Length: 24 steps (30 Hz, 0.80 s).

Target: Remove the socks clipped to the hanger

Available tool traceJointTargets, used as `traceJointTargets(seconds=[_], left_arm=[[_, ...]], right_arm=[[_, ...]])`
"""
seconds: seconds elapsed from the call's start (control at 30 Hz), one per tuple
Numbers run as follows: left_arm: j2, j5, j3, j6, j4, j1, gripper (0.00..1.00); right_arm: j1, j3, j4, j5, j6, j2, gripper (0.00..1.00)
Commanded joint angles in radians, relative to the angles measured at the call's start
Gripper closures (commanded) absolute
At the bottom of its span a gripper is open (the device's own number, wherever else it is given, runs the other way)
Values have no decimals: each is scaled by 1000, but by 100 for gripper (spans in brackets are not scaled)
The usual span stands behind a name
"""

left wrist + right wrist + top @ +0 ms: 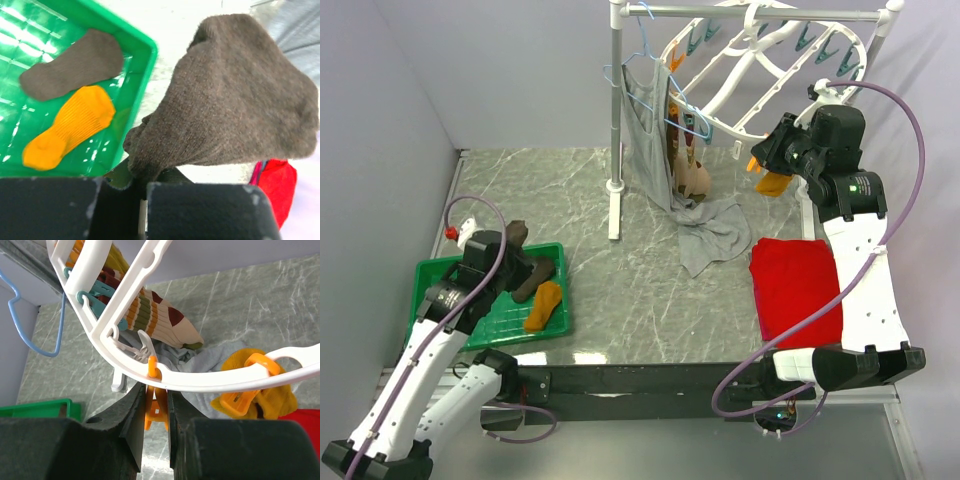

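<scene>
The white round hanger (760,60) hangs from the rack at the back right. My right gripper (767,157) is at its lower rim, and its jaws (156,405) are shut on an orange clip (156,407) under the rim (210,382). A mustard sock (272,395) hangs from the neighbouring orange clip, and a striped sock (155,320) is clipped further along. My left gripper (142,185) is shut on a brown sock (235,100), held over the right edge of the green tray (142,45). In the tray lie another brown sock (75,65) and an orange sock (70,127).
A grey tank top (650,150) on a blue wire hanger (650,60) hangs beside the white rack pole (615,120), its hem trailing on the table. A red cloth (798,285) lies at front right under my right arm. The green tray (440,270) sits front left.
</scene>
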Motion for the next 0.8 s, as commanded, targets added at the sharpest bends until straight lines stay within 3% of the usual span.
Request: traceJointTargets(seconds=[0.0,0.07,0.13,0.2,0.3,0.4,0.53,0.6,0.77], left_arm=[[0,10,66,70,62,3,99],[35,133,70,158,123,3,99],[75,327,44,209,195,3,99],[101,498,8,218,366,3,98],[167,723,-49,151,558,-8,93],[198,737,-52,128,624,-53,94],[189,705,-34,125,572,-59,97],[183,738,-37,128,570,-59,97],[166,820,-63,139,593,-59,95]], right_arm=[[-7,3,-5,22,-16,-20,84],[-6,-6,-8,36,-11,-25,68],[-7,-24,-6,39,-11,-28,67],[-6,-44,-5,44,-14,-33,66],[-7,-55,-8,51,-17,-36,57],[-7,-55,-17,61,-28,-39,55],[-7,-41,-34,64,-31,-37,44],[-4,-43,-29,64,-30,-43,32],[-6,-43,-37,45,-25,-39,24]])
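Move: The left hand, holding the brown sock, is over the right part of the green bin; the bin's middle lies about 12 cm to its left, 3 cm ahead and 19 cm below. Inside, the orange sock lies some 2 cm ahead and 2 cm left, the other brown sock 9 cm ahead and 3 cm left. The right hand has an orange clip between its fingers; a mustard sock hangs level ahead, about 6 cm right and 7 cm lower, the striped sock about 13 cm left, 5 cm ahead and 8 cm lower. Rightward, the left hand swings about 14 cm away from the green bin and out past its right edge, rising some 4 cm and turning about 40 degrees clockwise, its fingers still shut on the brown sock. The right hand opens wide, lets go of the orange clip and sinks about 2.5 cm, tipping slightly down. ##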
